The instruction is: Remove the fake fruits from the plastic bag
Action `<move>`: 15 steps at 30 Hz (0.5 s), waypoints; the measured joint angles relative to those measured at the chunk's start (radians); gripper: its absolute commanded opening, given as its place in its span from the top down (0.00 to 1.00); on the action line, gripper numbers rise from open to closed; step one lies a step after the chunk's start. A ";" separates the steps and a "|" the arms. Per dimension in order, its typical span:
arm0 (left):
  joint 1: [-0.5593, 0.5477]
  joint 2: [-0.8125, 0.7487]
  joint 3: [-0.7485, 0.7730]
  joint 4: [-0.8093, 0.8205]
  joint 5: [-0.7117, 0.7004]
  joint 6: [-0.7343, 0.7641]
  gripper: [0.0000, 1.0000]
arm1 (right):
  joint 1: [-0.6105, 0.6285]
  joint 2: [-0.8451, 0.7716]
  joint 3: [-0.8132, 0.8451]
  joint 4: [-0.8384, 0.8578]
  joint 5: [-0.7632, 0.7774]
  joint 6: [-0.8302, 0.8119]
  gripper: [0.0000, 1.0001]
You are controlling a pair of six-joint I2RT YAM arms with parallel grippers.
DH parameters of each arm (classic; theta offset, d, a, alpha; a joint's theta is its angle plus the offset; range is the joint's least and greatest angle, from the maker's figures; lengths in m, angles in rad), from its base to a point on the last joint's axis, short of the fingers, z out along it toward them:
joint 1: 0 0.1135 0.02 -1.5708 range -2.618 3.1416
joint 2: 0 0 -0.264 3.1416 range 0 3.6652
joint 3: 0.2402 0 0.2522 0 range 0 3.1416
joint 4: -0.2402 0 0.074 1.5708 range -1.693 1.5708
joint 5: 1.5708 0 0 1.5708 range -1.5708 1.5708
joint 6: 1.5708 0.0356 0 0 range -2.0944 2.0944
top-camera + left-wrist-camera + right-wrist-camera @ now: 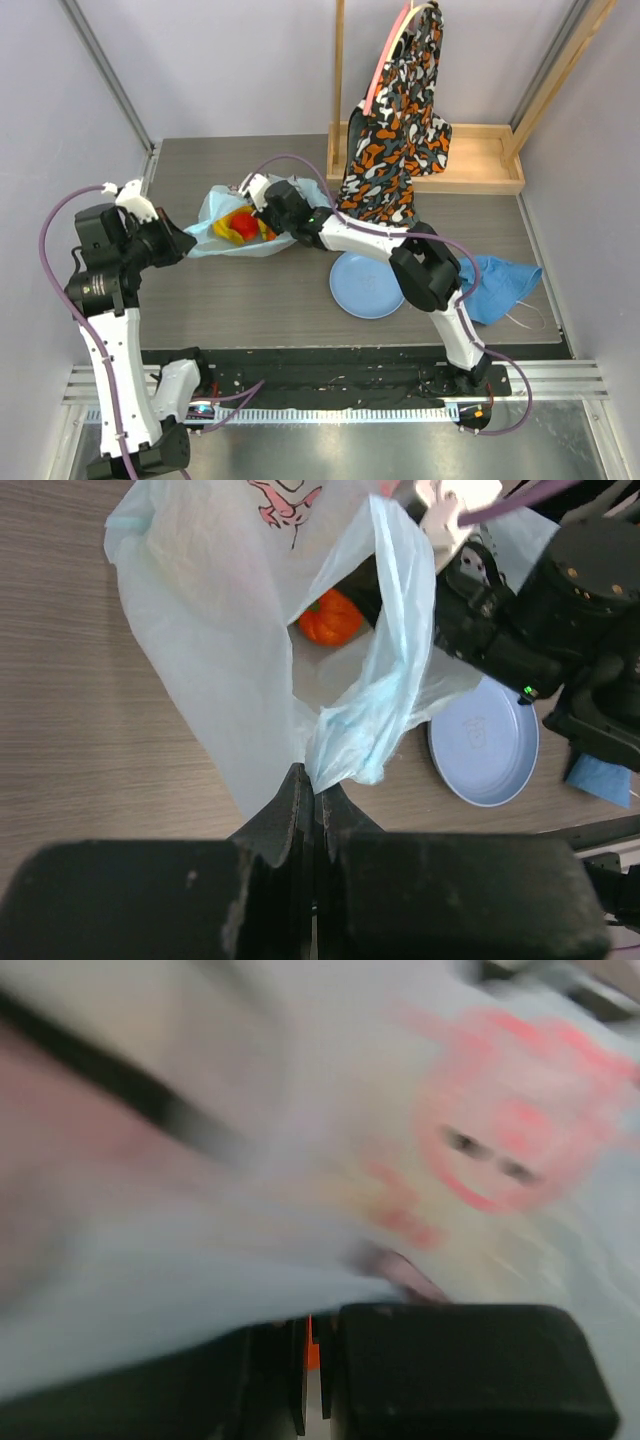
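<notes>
The plastic bag [228,208] lies at the table's back left, its mouth held open toward the plate. Through the film show a red fruit [243,225] and a yellow banana bunch [221,231]. The left wrist view shows an orange ribbed fruit [330,618] inside the bag [215,650]. My left gripper [312,780] is shut on the bag's rim, at its left corner [192,246]. My right gripper [258,205] reaches into the mouth. In the blurred right wrist view, bag film [300,1160] drapes over the right gripper [312,1325]. Its jaws are shut to a slit with a sliver of orange in it.
A round pale-blue plate [366,285] sits right of the bag, and a blue cloth [500,285] lies beyond it. A patterned garment [400,130] hangs over a wooden tray [480,160] at the back right. My right arm [530,620] crosses above the plate [483,742].
</notes>
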 measured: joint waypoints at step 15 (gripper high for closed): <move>0.038 -0.013 -0.023 -0.060 0.030 0.035 1.00 | -0.011 -0.184 -0.293 -0.013 0.020 0.000 0.55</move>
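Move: In the bag's mouth, the orange fruit lies close under the right hand, some 2 cm back, 1 cm to its left and 5 cm below. The red fruit is about 6 cm to that hand's left, 2 cm back and equally low; the plate sits roughly 21 cm to its right, 14 cm back and 10 cm down. From the left hand, the orange fruit is about 14 cm ahead, 12 cm right and 22 cm below. Pushing on forward about 5 cm beside the bag's upper film, rising slightly and edging right, the nearly shut right hand then reverses, sweeping back some 9 cm, rightward and down, away from the fruits. Its fingers open to nearly half on the way. The left hand keeps its pinch on the bag's rim, easing back barely 2 cm and sinking slightly. ##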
